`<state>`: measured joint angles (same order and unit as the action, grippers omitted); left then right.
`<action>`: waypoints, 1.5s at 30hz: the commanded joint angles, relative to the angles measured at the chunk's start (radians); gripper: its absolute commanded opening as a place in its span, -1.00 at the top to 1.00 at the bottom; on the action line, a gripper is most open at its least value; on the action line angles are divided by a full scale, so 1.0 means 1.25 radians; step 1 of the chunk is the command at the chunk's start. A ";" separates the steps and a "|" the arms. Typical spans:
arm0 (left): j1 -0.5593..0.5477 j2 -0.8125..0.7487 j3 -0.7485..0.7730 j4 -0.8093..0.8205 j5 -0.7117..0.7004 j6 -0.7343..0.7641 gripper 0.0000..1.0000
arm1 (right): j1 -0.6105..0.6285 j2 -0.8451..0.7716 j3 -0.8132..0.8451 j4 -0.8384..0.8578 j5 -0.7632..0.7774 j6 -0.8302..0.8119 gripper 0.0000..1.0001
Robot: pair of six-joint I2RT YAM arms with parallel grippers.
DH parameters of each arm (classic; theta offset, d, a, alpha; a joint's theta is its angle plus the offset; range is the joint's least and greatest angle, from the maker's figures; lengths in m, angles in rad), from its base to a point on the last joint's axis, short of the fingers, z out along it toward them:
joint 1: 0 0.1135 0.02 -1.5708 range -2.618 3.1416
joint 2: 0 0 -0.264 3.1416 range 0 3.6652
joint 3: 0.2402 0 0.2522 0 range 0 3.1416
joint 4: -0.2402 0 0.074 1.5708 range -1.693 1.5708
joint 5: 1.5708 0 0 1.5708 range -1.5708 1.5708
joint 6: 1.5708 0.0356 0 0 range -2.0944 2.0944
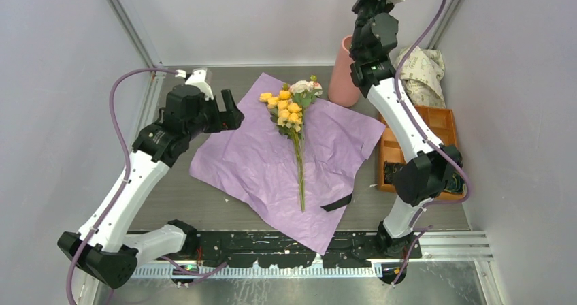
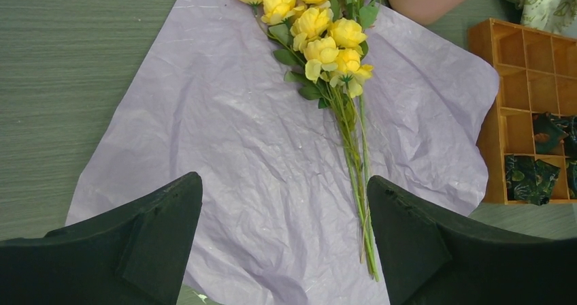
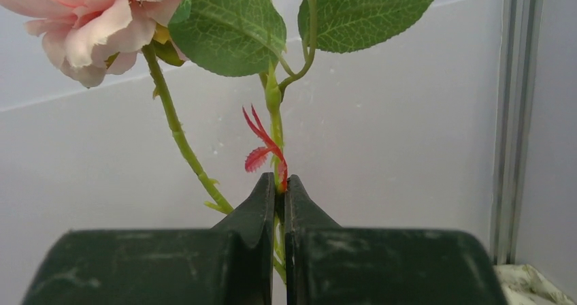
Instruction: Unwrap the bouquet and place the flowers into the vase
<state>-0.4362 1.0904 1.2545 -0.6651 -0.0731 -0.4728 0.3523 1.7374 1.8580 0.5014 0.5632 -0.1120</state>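
The bouquet lies unwrapped: its lilac paper (image 1: 258, 162) is spread flat on the table, with a black ribbon (image 1: 337, 203) on its near corner. On the paper lie the flowers (image 1: 289, 107), yellow and cream blooms with long green stems (image 2: 354, 162). My left gripper (image 2: 284, 186) hangs open above the paper's left part, holding nothing. My right gripper (image 3: 279, 182) is raised high near the back wall, shut on the green stem of a pink rose (image 3: 88, 19) with leaves. The salmon-pink vase (image 1: 342, 80) stands upright behind the paper, below the right arm.
An orange compartment tray (image 1: 435, 124) sits at the right, holding dark printed items. Crumpled cream printed paper (image 1: 425, 70) lies behind it. Grey walls close in the left, back and right sides.
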 commanded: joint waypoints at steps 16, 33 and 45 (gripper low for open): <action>0.003 0.052 -0.003 0.084 0.043 -0.023 -0.81 | -0.032 -0.031 -0.203 -0.020 0.090 0.120 0.60; 0.003 0.161 0.011 0.138 0.142 -0.053 -0.80 | -0.035 -0.116 -0.227 -0.205 0.095 0.224 -0.63; 0.003 0.385 0.122 0.150 0.243 -0.089 -0.71 | -0.036 -0.337 -0.306 -0.320 0.010 0.297 -0.82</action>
<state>-0.4362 1.5131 1.3254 -0.5266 0.1654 -0.5598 0.3119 1.4029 1.4853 0.1333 0.6174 0.2131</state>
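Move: Some 5 cm ahead and 3 cm left of the right hand, which already grips the pink flowers' stem, stands the vase, its middle about 42 cm below. From that hand the paper bag lies 9 cm farther out and 21 cm to the right, the wooden tray 18 cm back and 19 cm right. The remaining flowers' middle is about 5 cm ahead, 16 cm right and 28 cm below the open left hand; the vase is 26 cm ahead and 34 cm right of it. Lowering the pink flowers into the vase, the right hand sinks about 16 cm while easing slightly forward and to the right, tipping its fingers down; it opens wide on the way, lets go of the stem, then backs off towards the robot and up. The open left hand slides down, right and forward towards the remaining flowers, fingers tilting down. ##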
